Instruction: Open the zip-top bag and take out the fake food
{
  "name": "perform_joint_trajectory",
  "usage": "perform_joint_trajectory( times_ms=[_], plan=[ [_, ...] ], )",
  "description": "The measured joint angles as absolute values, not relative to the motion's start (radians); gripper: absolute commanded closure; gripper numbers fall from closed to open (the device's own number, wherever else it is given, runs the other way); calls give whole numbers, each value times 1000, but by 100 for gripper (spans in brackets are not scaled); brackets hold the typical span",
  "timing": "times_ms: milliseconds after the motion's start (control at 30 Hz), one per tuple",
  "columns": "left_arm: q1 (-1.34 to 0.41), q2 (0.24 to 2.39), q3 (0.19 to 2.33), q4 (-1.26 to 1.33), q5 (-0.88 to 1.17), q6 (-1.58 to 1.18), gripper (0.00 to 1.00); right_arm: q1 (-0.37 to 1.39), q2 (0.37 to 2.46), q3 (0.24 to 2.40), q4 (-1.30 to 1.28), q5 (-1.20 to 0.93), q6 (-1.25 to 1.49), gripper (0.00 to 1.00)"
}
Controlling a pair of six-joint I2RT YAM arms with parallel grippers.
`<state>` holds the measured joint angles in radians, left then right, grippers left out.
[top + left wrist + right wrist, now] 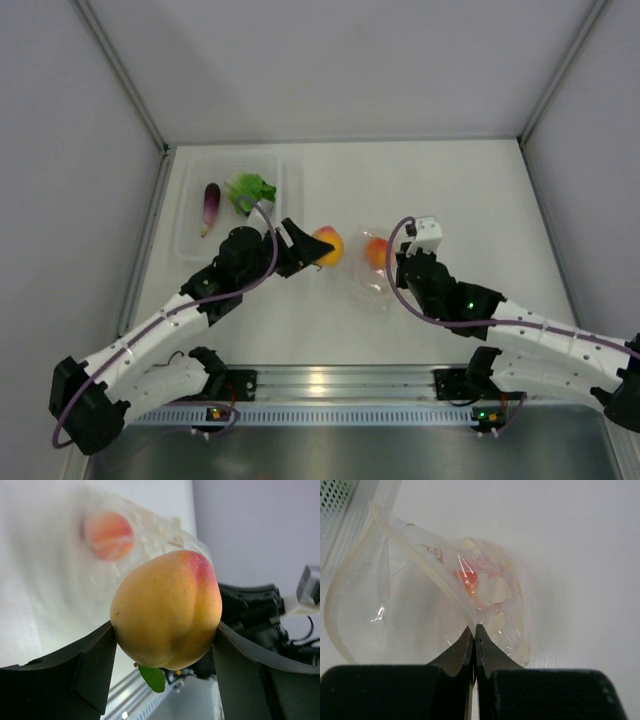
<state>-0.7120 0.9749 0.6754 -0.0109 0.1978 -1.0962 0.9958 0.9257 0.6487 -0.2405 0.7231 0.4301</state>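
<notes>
A round orange-yellow peach (167, 610), one piece of the fake food, sits clamped between the fingers of my left gripper (165, 626), held above the table just left of the zip-top bag (372, 275). The clear bag lies mid-table with its mouth gaping. A second peach (377, 251) shows inside it, blurred through the plastic (469, 580). My right gripper (475, 627) is shut on the bag's edge (420, 605), pinching the thin film at its tips. The purple eggplant (211, 207) and the green lettuce (250, 188) lie in the clear tray.
The rigid clear tray (190, 235) stands at the back left, just behind my left arm. White walls close off the left, right and back sides. A metal rail (330, 385) with both arm bases runs along the near edge.
</notes>
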Motion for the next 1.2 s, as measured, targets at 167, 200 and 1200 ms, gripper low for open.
perform_joint_trajectory(
  times_ms=[167, 200, 1200],
  plan=[
    [-645, 905, 765, -204, -56, -985, 100, 994, 882, 649, -274, 700, 430, 100],
    [-632, 902, 781, -227, -98, -967, 100, 994, 876, 649, -281, 694, 430, 100],
    [-160, 1467, 1008, -398, -265, -701, 28, 992, 860, 649, -345, 655, 400, 100]
  ],
)
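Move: The white tray, where the peach in the left gripper is to go, has its middle about 26 cm ahead, 28 cm to the left and 18 cm below that gripper. In it the lettuce lies some 27 cm ahead and 22 cm left, the eggplant about 25 cm ahead and 33 cm left. The orange fruit still in the bag is roughly 12 cm ahead and 13 cm right. From the right gripper, the tray's middle lies about 25 cm ahead and 46 cm left. Bring the left gripper, still holding the peach, about 24 cm left and 16 cm forward to the tray, staying nearly level at first, then sinking some 13 cm into its near part, short of the lettuce. Meanwhile swing the wrist counter-clockwise and tip it down, so fingers that pointed right end up pointing forward and steeply down. Keep the grip closed on the peach; the right gripper keeps pinching the bag's edge. ##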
